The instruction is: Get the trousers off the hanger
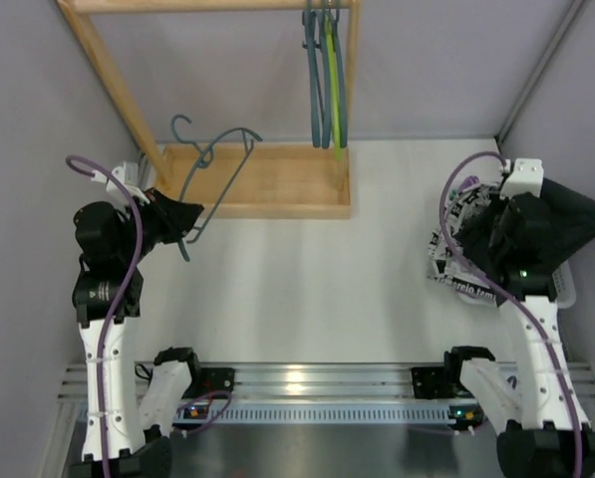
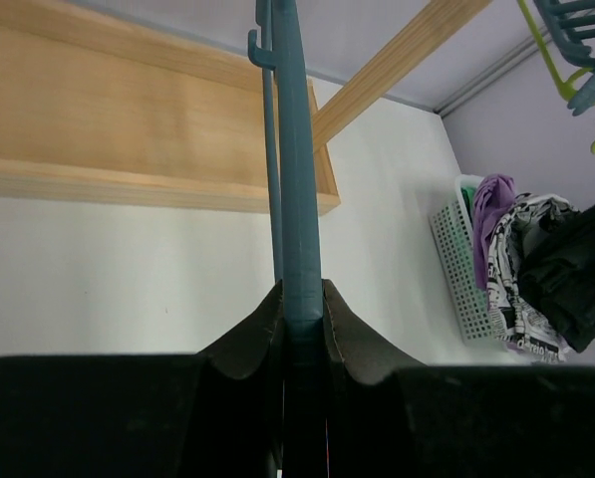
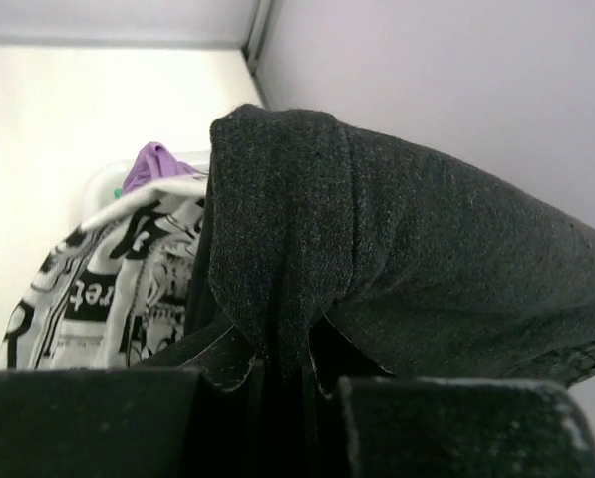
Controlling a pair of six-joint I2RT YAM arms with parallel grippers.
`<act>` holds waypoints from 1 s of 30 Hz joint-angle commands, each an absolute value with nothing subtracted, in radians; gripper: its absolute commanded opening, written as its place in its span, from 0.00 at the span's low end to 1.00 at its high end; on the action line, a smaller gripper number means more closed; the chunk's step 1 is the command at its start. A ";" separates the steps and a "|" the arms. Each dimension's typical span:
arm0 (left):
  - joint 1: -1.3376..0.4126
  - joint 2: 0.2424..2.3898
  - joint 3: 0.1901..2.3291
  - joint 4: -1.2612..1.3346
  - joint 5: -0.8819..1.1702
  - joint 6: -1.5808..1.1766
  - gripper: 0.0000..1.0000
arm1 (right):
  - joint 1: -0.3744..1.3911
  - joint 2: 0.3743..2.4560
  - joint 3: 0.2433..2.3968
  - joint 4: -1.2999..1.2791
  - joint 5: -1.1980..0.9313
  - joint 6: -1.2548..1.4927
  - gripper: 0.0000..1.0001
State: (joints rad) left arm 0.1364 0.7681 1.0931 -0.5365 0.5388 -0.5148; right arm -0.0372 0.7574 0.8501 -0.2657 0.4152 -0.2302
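Observation:
My left gripper point(image 1: 182, 219) is shut on one shoulder of a bare teal hanger point(image 1: 222, 164), which leans over the wooden rack's base. In the left wrist view that shoulder point(image 2: 299, 149) rises straight out from between the fingers. At the far right, my right gripper point(image 3: 287, 363) is shut on a fold of the black trousers point(image 3: 397, 259), held above the white basket point(image 1: 568, 287). In the top view the black trousers point(image 1: 576, 219) hide its fingers. The black-printed white trousers point(image 1: 454, 271) and the purple trousers point(image 2: 493, 199) lie in the basket.
A wooden rack point(image 1: 267, 184) stands at the back left, with several teal and green hangers point(image 1: 325, 80) on its top rail. The perforated basket point(image 2: 454, 261) sits against the right wall. Grey walls close in on both sides.

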 commanded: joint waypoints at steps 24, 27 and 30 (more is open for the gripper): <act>-0.042 1.129 1.607 -0.485 0.387 -0.143 0.00 | -0.394 1.167 1.271 -0.471 -0.351 -0.120 0.99; -0.113 1.178 1.675 -0.474 0.312 -0.130 0.00 | -0.394 1.138 1.328 -0.509 -0.368 -0.100 1.00; -0.144 1.215 1.721 -0.462 0.258 -0.140 0.00 | -0.396 1.120 1.380 -0.537 -0.376 -0.091 0.99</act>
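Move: Ahead of the left hand by about 24 cm, some 25 cm higher and 3 cm to the right, is the middle of the rack's rail; the hanging hangers are about 24 cm ahead, 18 cm right and 12 cm up. The basket lies roughly 6 cm ahead, 7 cm right and 24 cm below the right hand. The printed shirt is about 6 cm ahead and 3 cm right, the purple cloth some 14 cm ahead and 2 cm right, both 20 cm below. Swinging forward and down about 8 cm each way, the right hand takes the dark trousers over the basket, opens wide and lets go, then climbs some 11 cm clear. Meanwhile the left hand keeps its pinch on the empty hanger and lifts it about 10 cm, first nearly straight up, then forward about 8 cm and lastly a little right, rolling its left side up and tipping the fingers upward as the hook nears the rail. ##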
